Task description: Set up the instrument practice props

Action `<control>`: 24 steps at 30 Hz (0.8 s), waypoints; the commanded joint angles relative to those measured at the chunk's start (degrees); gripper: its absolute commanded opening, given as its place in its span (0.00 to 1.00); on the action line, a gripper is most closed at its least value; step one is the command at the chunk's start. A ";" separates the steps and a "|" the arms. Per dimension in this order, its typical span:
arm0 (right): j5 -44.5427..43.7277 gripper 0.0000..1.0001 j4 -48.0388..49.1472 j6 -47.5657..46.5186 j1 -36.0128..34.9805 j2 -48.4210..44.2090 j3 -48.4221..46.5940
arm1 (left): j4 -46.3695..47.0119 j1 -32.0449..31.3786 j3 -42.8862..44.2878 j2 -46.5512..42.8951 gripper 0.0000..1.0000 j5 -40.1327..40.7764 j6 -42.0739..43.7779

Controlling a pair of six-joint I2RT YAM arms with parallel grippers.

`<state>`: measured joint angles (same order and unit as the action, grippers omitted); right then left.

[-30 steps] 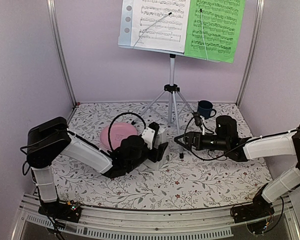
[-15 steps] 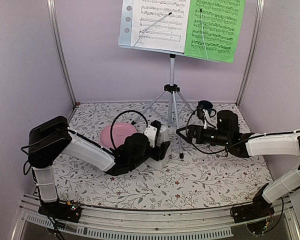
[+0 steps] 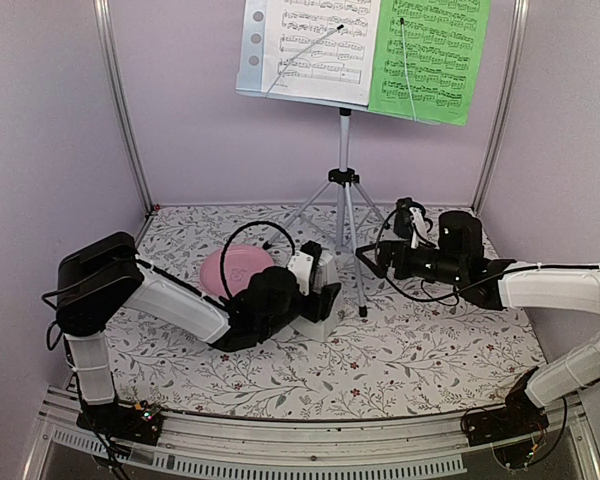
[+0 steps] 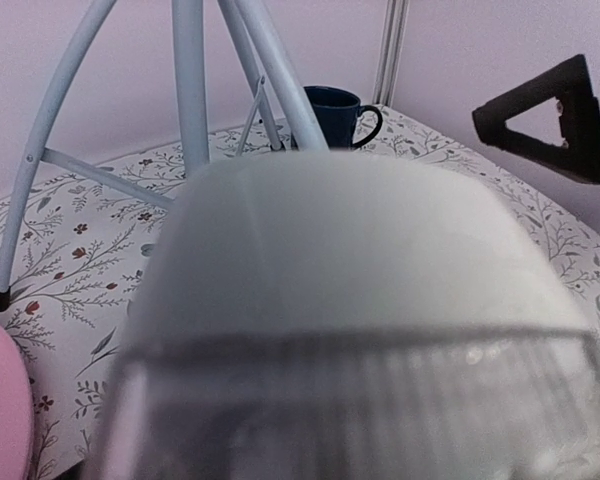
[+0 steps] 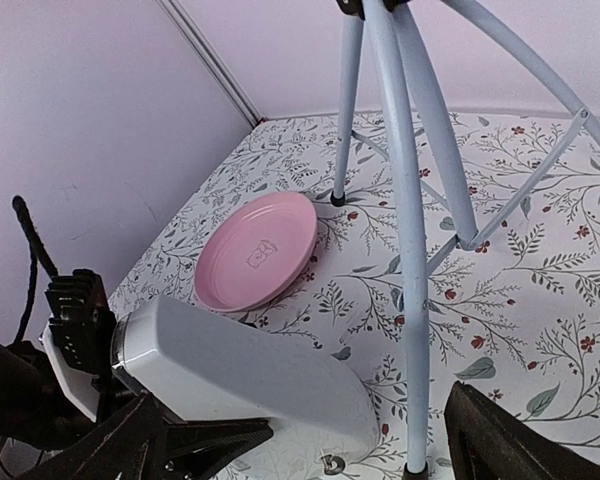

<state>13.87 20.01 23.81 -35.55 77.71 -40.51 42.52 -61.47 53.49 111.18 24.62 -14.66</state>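
The music stand rises at the back on its silver tripod, with a white sheet and a green sheet on its desk. My left gripper is shut on the white metronome, which stands upright, tip pointing up. In the left wrist view the metronome fills most of the frame and hides the fingers. My right gripper stands open just right of the tripod's front leg, nothing held. One of its fingertips shows in the left wrist view.
A pink plate lies left of the metronome, behind the left arm. A dark blue mug stands at the back right beyond the tripod legs, largely hidden by the right arm from above. Purple walls and metal posts enclose the floral table.
The right arm has drawn back and up towards the rear right, now covering the mug in the top view. The left gripper with the metronome shifted slightly, then stayed.
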 commanded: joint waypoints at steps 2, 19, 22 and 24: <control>1.78 0.99 -2.45 -3.82 0.31 -1.62 -2.43 | 2.62 -0.21 -0.13 -2.60 0.68 -1.76 0.07; 6.75 0.99 -5.59 -6.03 0.48 0.23 -6.50 | 4.83 0.82 -7.31 -9.05 0.99 -6.94 1.31; 8.69 0.99 -6.49 -5.91 0.57 2.62 -8.40 | 6.84 0.96 -10.46 -11.54 0.99 -8.03 2.31; 10.22 0.99 -6.71 -5.32 0.56 4.21 -9.59 | 7.45 0.98 -11.98 -12.94 0.99 -8.31 2.93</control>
<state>20.27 14.26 18.57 -35.44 79.15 -47.16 46.35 -61.04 43.92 101.54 18.02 -13.56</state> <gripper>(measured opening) 0.990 0.992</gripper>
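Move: The metronome stands upright between the left hand's fingers, its middle about 1 cm ahead and 2 cm below. The music stand's near foot is some 5 cm ahead and 8 cm to the right of that hand, 12 cm down; the pink plate lies roughly 17 cm ahead and 16 cm left, also 12 cm down. From the right hand, the metronome is about 11 cm left, 2 cm back and 10 cm lower. Opening wide, the left hand frees the metronome and backs off and up some 3 cm, drifting left. ##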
